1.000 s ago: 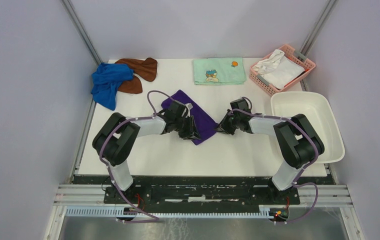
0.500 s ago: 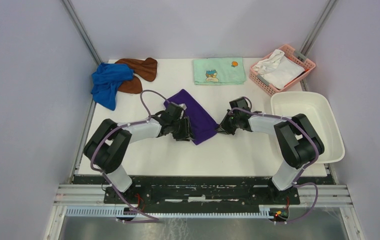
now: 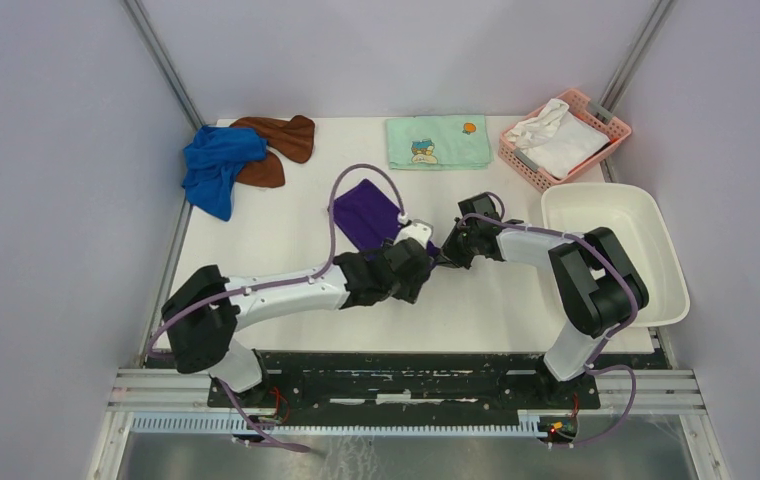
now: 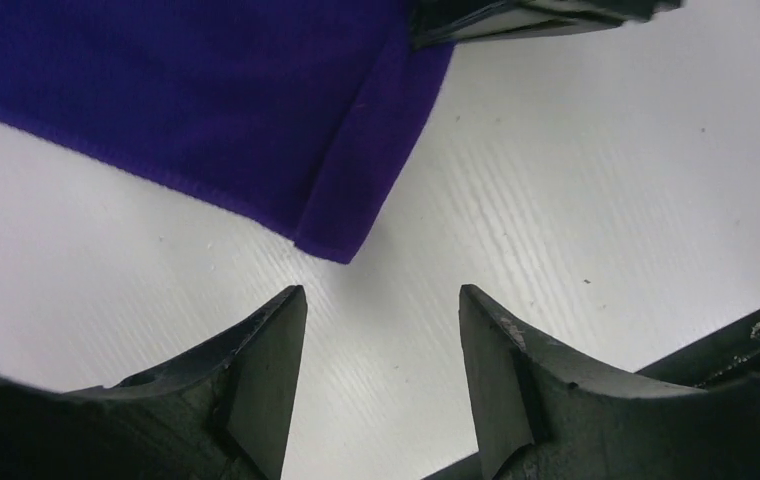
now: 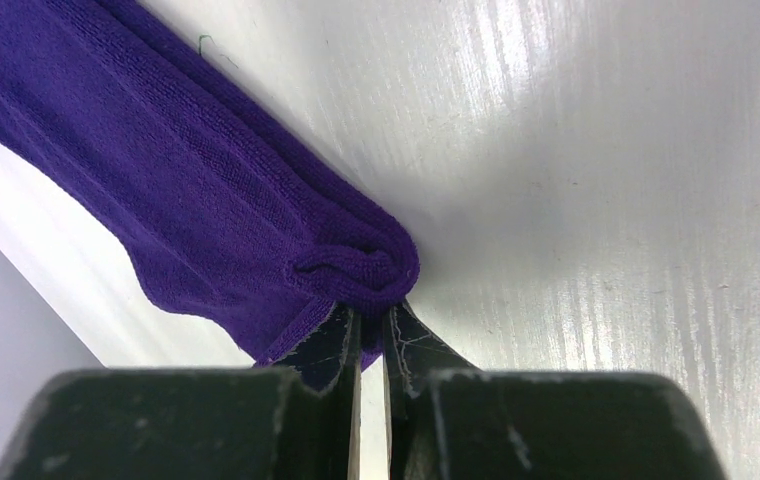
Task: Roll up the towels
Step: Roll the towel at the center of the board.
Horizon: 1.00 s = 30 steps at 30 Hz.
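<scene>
The dark purple towel lies folded at the table's middle. My right gripper is shut on its bunched right corner, the fingertips pinching the cloth. My left gripper hovers open just off the towel's near corner, with only bare table between its fingers. Both fingertips stand short of the cloth. The royal blue towel and the rust-brown towel lie crumpled together at the back left.
A pale green cartoon-print towel lies flat at the back centre. A pink basket with a white cloth sits at the back right. A white tub stands along the right edge.
My left gripper has opened, come off the purple towel, and swung right along its near edge to the corner beside the right gripper. The right gripper has kept its hold.
</scene>
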Each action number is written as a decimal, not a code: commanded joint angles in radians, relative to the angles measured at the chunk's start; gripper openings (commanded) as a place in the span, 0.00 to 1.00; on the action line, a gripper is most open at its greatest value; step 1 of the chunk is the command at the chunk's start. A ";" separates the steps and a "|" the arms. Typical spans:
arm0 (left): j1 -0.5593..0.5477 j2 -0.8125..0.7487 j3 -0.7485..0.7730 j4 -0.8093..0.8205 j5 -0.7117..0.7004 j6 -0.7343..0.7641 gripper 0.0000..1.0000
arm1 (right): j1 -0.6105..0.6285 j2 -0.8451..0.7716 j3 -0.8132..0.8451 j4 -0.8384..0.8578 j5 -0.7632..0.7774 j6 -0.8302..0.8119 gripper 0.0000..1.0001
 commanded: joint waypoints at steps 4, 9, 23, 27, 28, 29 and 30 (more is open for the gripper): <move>-0.165 0.161 0.143 0.037 -0.340 0.303 0.66 | -0.005 0.023 -0.004 -0.103 0.090 -0.034 0.05; -0.210 0.284 0.189 0.076 -0.402 0.406 0.66 | -0.005 0.025 -0.004 -0.103 0.084 -0.033 0.05; -0.210 0.423 0.212 0.096 -0.443 0.469 0.65 | -0.005 0.040 -0.010 -0.086 0.065 -0.026 0.04; -0.204 0.457 0.222 0.070 -0.435 0.467 0.64 | -0.006 0.036 -0.011 -0.087 0.062 -0.028 0.04; -0.201 0.465 0.222 0.062 -0.438 0.464 0.63 | -0.005 0.035 -0.011 -0.086 0.063 -0.029 0.04; -0.198 0.472 0.222 0.055 -0.444 0.459 0.63 | -0.004 0.033 -0.012 -0.086 0.064 -0.029 0.04; -0.193 0.476 0.222 0.048 -0.446 0.456 0.63 | -0.004 0.031 -0.011 -0.085 0.063 -0.030 0.04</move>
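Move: About 8 cm below the open left hand, some 2 cm ahead and 1 cm to its right, is the near end of the purple towel's folded edge. The towel's right corner, pinched in the right gripper, lies roughly 8 cm ahead and 9 cm to the right at table height, and the middle of the towel 13 cm ahead and 3 cm left. From the right hand, the near end is about 8 cm left and 5 cm back. Swinging right about 4 cm and briefly up, the left hand then sinks to end some 6 cm lower, easing slightly forward over the near end of the towel's folded edge. On the way the wrist rolls its left side up by roughly 35 degrees and the fingers tilt to a flatter, more forward slant, staying open. The right hand keeps still, still pinching its corner against the table. ##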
